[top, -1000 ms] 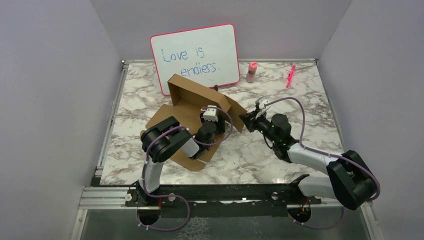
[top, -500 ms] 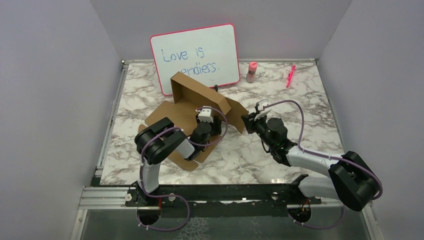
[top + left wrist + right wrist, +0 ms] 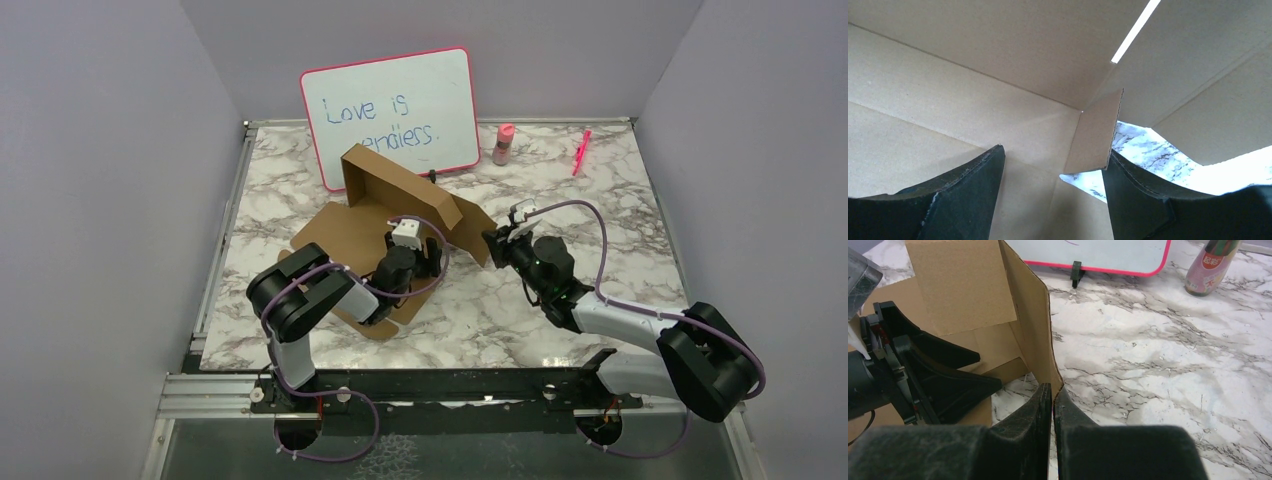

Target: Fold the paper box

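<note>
The paper box [image 3: 345, 228] is brown cardboard lying part folded on the marble table, its back wall [image 3: 395, 180] standing up. My right gripper [image 3: 1053, 390] is shut on the edge of the box's right side flap [image 3: 1035, 325], holding it upright; it shows from above as the right gripper [image 3: 493, 243]. My left gripper [image 3: 1053, 165] is open inside the box, low over the base panel. A small corner tab [image 3: 1095, 132] stands between its fingers, right against the right finger [image 3: 1143, 200]. The left gripper [image 3: 948, 375] also shows in the right wrist view.
A pink-framed whiteboard [image 3: 392, 112] stands behind the box. A pink bottle [image 3: 503, 144] and a pink marker [image 3: 580, 151] lie at the back right. The metal table rim [image 3: 215, 260] runs along the left.
The box's back wall has risen more upright. My left arm's elbow has swung left and toward the near edge, and its jaws have spread a little. The right gripper keeps hold of the flap.
</note>
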You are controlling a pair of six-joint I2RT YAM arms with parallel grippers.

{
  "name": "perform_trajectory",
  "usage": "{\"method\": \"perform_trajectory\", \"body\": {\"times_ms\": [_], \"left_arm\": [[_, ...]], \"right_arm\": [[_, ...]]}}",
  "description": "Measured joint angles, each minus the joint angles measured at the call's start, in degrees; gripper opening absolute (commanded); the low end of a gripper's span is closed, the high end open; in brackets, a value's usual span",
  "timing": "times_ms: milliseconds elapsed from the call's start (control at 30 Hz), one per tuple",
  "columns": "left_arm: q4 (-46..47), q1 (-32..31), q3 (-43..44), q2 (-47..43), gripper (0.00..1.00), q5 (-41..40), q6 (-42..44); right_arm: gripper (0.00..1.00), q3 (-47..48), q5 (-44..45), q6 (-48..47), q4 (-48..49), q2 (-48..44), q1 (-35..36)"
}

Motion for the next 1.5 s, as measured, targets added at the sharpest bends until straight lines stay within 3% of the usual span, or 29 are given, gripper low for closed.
{"method": "perform_trajectory", "body": {"times_ms": [233,500,767,1267,1500], "left_arm": [[-1.7,0.2,-0.7,-0.6,0.67,1.0,-1.0],[-0.3,0.4,0.5,1.6,0.51,1.6,-3.1],[0.7,0.5,1.3,3.0,0.48,2.6,-5.6],[1.0,0.1,2.7,4.2,0.48,4.3,-7.7],[1.0,0.1,2.7,4.2,0.48,4.3,-7.7]], "right_arm": [[0.11,0.0,-1.9,0.2,-0.4,0.2,0.0],[0.12,0.2,-2.7,2.0,-2.7,-0.7,1.3],[0.16,0.2,-1.2,5.3,-4.9,-2.5,4.5],[0.43,5.7,2.6,13.4,-6.4,3.9,11.2],[0.48,6.3,2.3,15.9,-6.3,5.5,11.3]]}}
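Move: The right fingertips still pinch the outer end of the box's side panel, whose middle lies about 5 cm ahead, 4 cm left and 5 cm lower. The small tab it is brought to is roughly 4 cm ahead, 10 cm left and 10 cm below; the square corner flap hangs some 6 cm ahead and 8 cm left, about level in height. From the left hand the tab is about 3 cm ahead, 5 cm right and 2 cm lower. The right fingers give up their pinch on the side panel's end and spread to about half open, with a fingertip now against its outer face, as the hand carries the panel some 7 cm left and half as far back, towards the small tab, tipping down slightly. The left hand sinks a little, then shifts about 2.5 cm right towards the tab while partly closing, one finger at the tab's lower end. ##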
